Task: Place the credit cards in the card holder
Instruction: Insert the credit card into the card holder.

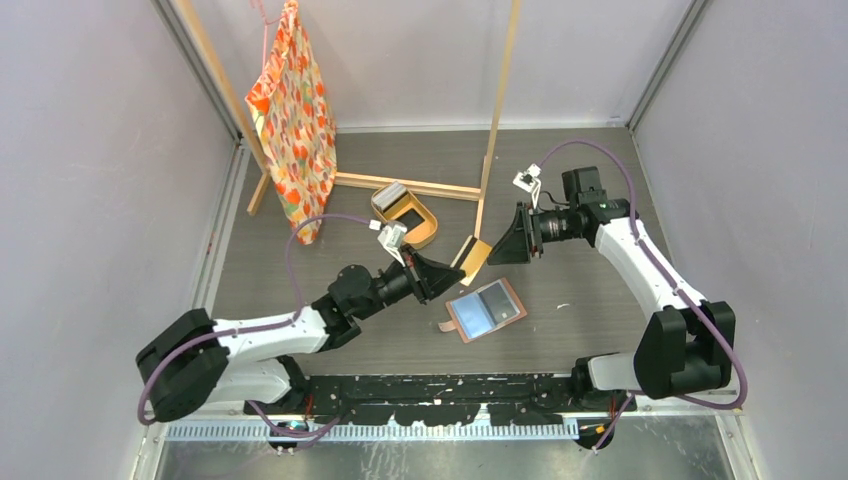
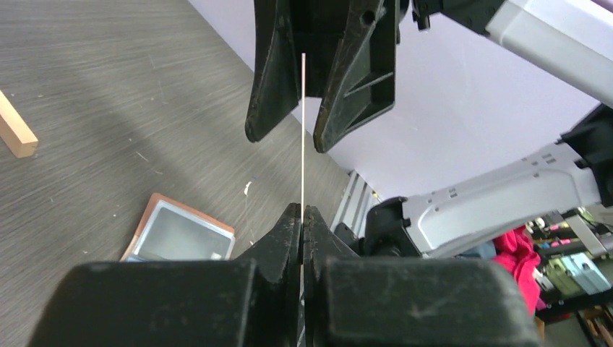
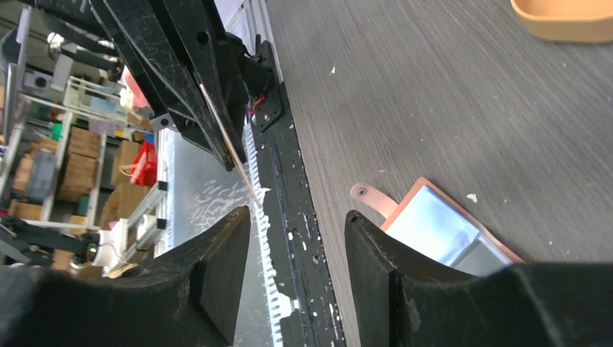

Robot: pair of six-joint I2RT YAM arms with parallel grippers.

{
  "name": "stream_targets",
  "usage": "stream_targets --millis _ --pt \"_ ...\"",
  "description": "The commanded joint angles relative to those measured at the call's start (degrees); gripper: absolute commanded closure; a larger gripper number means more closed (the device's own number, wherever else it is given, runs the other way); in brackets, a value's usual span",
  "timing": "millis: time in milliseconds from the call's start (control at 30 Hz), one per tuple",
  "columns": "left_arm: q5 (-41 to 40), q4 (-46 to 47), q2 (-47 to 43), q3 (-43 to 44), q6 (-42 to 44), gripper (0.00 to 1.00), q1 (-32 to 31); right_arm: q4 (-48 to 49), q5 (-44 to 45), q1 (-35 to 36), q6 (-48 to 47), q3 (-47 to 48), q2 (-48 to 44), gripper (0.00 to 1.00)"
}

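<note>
One tan credit card hangs in the air between the two grippers. My left gripper is shut on its near end; in the left wrist view the credit card shows edge-on as a thin pale line. My right gripper is open, its fingers standing either side of the card's far end without pinching it. The card holder lies open on the table just below, glossy pockets up, snap tab to the left. More cards sit in the oval tan tray.
A wooden rack frame stands behind the grippers, with an orange patterned cloth hanging at the back left. Its foot rests on the table. The tan tray's rim shows at the upper right of the right wrist view.
</note>
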Motion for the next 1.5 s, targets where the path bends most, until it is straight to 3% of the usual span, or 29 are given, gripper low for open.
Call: stream_targets --millis 0,233,467,567,600,667,800,933,1067,1167,1467 --pt "-6.3 11.8 4.2 1.9 -1.4 0.99 -1.2 18.5 -1.4 0.7 19.9 -3.7 -2.9 0.44" --pt "-7.7 16.6 8.3 3.1 -2.3 1.0 -1.5 23.2 -2.0 2.0 26.5 -4.3 -3.1 0.51" --pt "-4.8 18.9 11.3 4.2 -4.0 1.0 -1.6 24.1 -4.3 3.7 28.0 -3.6 -2.9 0.74" --pt "-2.4 19.4 12.6 5.2 -4.5 0.99 -1.6 23.7 -5.2 3.8 27.4 -3.3 -3.1 0.95" --pt "-1.9 19.3 12.9 5.5 -4.5 0.93 -1.6 22.6 -5.6 3.8 26.1 -3.0 -3.2 0.98" --pt "-1.1 18.6 12.5 5.4 -3.6 0.68 -1.4 15.5 -6.0 3.7 17.6 -1.1 -3.3 0.99" --pt "3.1 5.9 6.3 4.6 0.8 0.26 1.6 -10.6 2.0 3.7 -11.6 5.4 -3.1 0.99" --pt "10.2 -11.4 -3.9 5.3 8.5 0.01 6.4 -16.1 9.3 3.8 -18.1 6.5 -2.5 0.99" --pt "13.3 -27.2 -11.6 7.3 21.1 0.0 7.2 -21.4 9.6 4.2 -25.5 7.7 -0.2 0.99" --pt "17.0 -34.0 -14.0 8.9 27.0 0.0 7.3 -25.2 9.5 4.8 -29.7 8.3 1.5 0.99" --pt "23.7 -37.4 -9.5 12.3 34.0 0.03 7.4 -28.4 12.1 8.1 -35.3 8.5 5.3 0.99"
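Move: The card, pinched in the left fingers, has its middle about 2 cm ahead and 4 cm right of the left hand, and roughly 2 cm back and 4 cm left of the right hand, near its height. The card holder lies open about 18 cm below the right hand, some 5 cm back and 1 cm right; the yellow tray is 20 cm ahead and 18 cm left of that hand, and the wooden bar's near end 13 cm straight ahead. The right fingers shut on the free end of the card after rising and reaching left about 2 cm each, as the left hand feeds it some 3 cm forward and right. The left fingers then open wide and let go, backing off left and somewhat back; the right hand carries the card down nearly 6 cm and back about 4 to above the card holder, tipping its fingers down and turning counter-clockwise some 15 degrees. ##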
